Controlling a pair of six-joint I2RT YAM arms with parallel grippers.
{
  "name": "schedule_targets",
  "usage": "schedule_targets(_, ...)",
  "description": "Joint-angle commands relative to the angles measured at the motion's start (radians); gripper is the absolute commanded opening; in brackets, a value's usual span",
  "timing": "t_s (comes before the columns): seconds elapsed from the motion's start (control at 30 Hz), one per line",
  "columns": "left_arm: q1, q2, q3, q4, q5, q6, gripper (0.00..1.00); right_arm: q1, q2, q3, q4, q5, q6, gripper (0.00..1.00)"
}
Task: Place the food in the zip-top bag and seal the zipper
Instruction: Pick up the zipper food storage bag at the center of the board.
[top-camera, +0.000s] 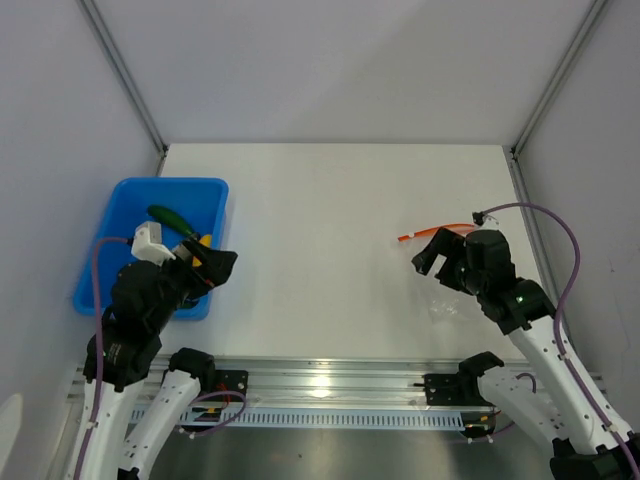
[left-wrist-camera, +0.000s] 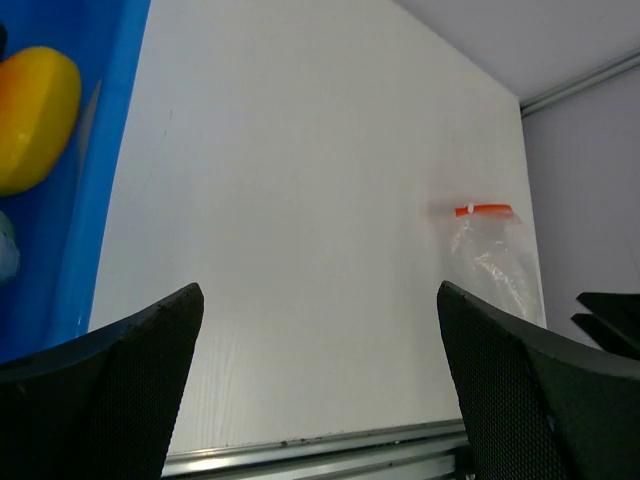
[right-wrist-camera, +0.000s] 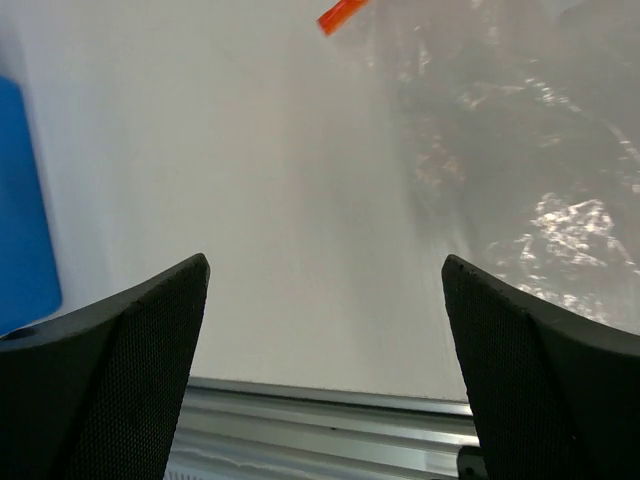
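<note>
The clear zip-top bag (top-camera: 452, 298) lies on the white table at the right, its orange-red zipper (top-camera: 432, 233) pointing left; it also shows in the left wrist view (left-wrist-camera: 495, 262) and the right wrist view (right-wrist-camera: 510, 150). My right gripper (top-camera: 438, 256) is open and empty, hovering over the bag's mouth end. My left gripper (top-camera: 212, 270) is open and empty over the near right corner of the blue tray (top-camera: 120, 215). In the tray I see a dark green cucumber (top-camera: 170, 217) and an orange-yellow piece (left-wrist-camera: 32, 115). Part of another, greenish food shows too.
The table's metal rail (top-camera: 330, 385) runs along the near edge. Grey walls close in the back and both sides. The tray's blue wall (right-wrist-camera: 22, 210) shows far left in the right wrist view.
</note>
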Motion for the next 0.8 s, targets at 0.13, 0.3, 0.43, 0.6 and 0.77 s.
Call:
schedule_targets(0.13,0.006,0.006,-0.035,-0.041,0.091,0.067,1.0,-0.045,0.097,0.23,-0.109,0.228,-0.025,0.99)
schedule_targets(0.3,0.008,-0.012,-0.041,-0.044,0.1,0.055,1.0,-0.112,0.201,0.321,-0.132,0.156,-0.101,0.99)
schedule_targets(0.43,0.008,-0.053,-0.047,-0.036,0.088,0.055,1.0,-0.187,0.371,0.479,-0.212,0.094,-0.201,1.0)
schedule_targets(0.6,0.008,-0.09,-0.076,0.033,0.178,0.108,1.0,-0.252,0.519,0.549,-0.205,0.193,-0.208,0.99)
schedule_targets(0.77,0.008,-0.052,-0.064,0.063,0.258,0.151,0.99,-0.277,0.799,0.738,-0.269,0.248,-0.079,0.99)
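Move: The clear zip-top bag lies flat under and beyond my open right hand: its middle some 11 cm ahead, 13 cm to the right and about 18 cm below. Its orange zipper strip is the far edge, the strip's middle roughly 23 cm ahead and 10 cm to the right of me, at the same depth. From my left hand the bag is about 13 cm ahead, 56 cm to the right and 24 cm below. I swing my right hand forward about 12 cm and some 8 cm to the right, out over the bag towards its orange zipper, arching up nearly 6 cm before sinking again. On the way I turn it clockwise about 15 degrees, roll its left side down and tip the open fingers further down, touching nothing. My left hand, also open and empty, dips, partly rises again and drifts slightly back and right, turning clockwise. ##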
